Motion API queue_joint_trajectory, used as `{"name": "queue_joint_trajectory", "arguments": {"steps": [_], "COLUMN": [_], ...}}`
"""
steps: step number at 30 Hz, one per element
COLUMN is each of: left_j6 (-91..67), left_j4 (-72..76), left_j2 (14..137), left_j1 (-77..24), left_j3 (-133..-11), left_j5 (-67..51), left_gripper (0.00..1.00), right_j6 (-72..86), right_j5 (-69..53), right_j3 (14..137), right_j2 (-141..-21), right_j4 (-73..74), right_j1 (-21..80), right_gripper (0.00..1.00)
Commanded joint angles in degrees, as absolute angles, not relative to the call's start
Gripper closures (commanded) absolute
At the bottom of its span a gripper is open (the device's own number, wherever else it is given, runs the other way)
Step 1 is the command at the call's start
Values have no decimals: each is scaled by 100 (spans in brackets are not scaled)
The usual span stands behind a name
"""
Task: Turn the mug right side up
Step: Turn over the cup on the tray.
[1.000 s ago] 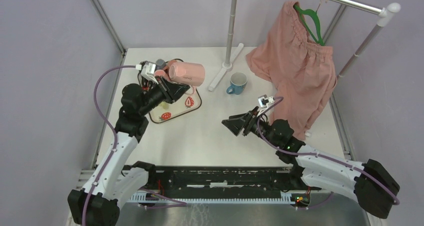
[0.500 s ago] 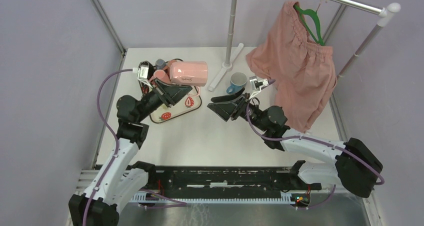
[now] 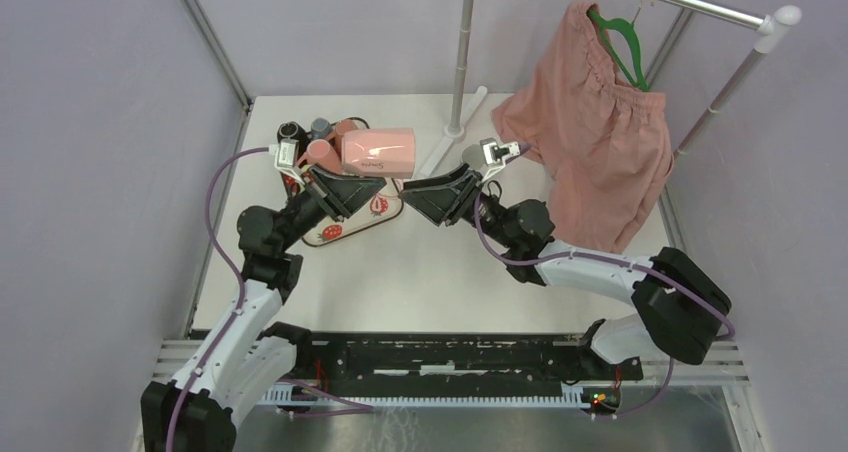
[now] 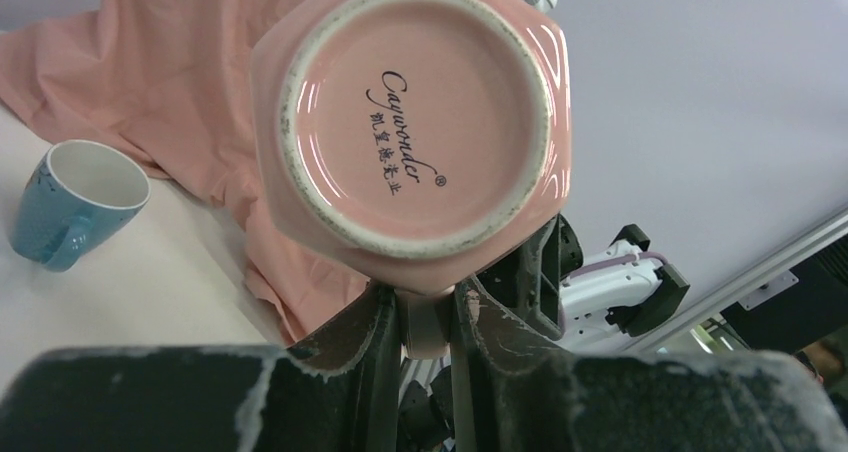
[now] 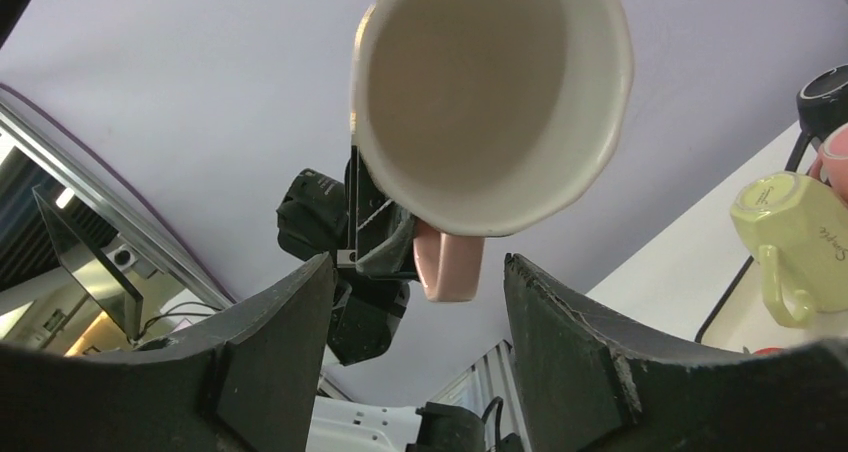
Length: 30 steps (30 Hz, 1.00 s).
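A pink mug [image 3: 378, 153] hangs on its side in the air above the tray, its base toward the left. In the left wrist view its base [image 4: 415, 122] faces the camera. My left gripper [image 4: 428, 317] is shut on the mug's handle from below. In the right wrist view the mug's open mouth [image 5: 490, 92] faces me, with the handle [image 5: 447, 267] pointing down. My right gripper [image 3: 425, 197] is open just right of the mug, its jaws spread wide below the rim without touching it.
A strawberry-print tray [image 3: 345, 227] at the back left holds other cups [image 3: 320, 137], among them a yellow-green mug [image 5: 795, 222]. A blue mug [image 4: 70, 207] stands upright near the rack pole [image 3: 462, 52]. Pink shorts [image 3: 590, 142] hang on the right.
My right gripper has swung up and left from mid-table to the mug's open end. The left arm has raised the mug slightly and turned it.
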<state>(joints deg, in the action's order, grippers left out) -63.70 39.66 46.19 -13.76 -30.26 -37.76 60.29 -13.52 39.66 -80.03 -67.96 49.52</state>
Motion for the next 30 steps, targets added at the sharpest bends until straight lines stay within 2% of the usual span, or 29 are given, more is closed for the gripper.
{"name": "queue_joint_trajectory", "arguments": {"steps": [1, 6, 9, 19, 30], "left_j6": [-6664, -6658, -6650, -6629, -6605], "left_j4": [4996, 5003, 5001, 5030, 5055], "left_j2": [4509, 4461, 4418, 4377, 4320], "left_j1": [-1415, -1430, -1433, -1441, -1468], "left_j3": [-3154, -3117, -3047, -2981, -2925], "left_j5": [-3771, -3794, -3795, -3829, -3906], "left_gripper": [98, 98, 98, 98, 98], "right_j6": [6365, 6632, 6705, 6738, 6811], "right_j5": [-1454, -1481, -1500, -1447, -1392], "right_j3": [4248, 4465, 4610, 4781, 4826], "right_j2": [-8205, -8496, -8622, -8738, -8845], "right_j4": [-7471, -7783, -7893, -7911, -8028], "right_j1": [4987, 5007, 5018, 5077, 5071], "right_gripper": [32, 38, 45, 51, 70]}}
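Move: The pink mug's handle, which the left fingers already pinch, lies about 3 cm to the right hand's left, 2 cm ahead and level. It is about 1 cm right of the left hand point, level both ways. The mug's body is some 5 cm ahead, 4 cm left and 4 cm above the right hand. From that hand, the tray's middle is roughly 18 cm ahead, 16 cm left and 32 cm below; the blue mug is 20 cm ahead, 17 cm right and 28 cm below. Around the pink mug's handle, the right fingers close from wide to about a third open, until one pad sits on either side of it, opposite the left fingers. The right hand gets there by easing left about 2.5 cm and up 1 cm, rolling slightly. The left hand keeps its pinch and draws the mug back and up, a little over 1 cm each, tipping its fingers up some 5 degrees. ##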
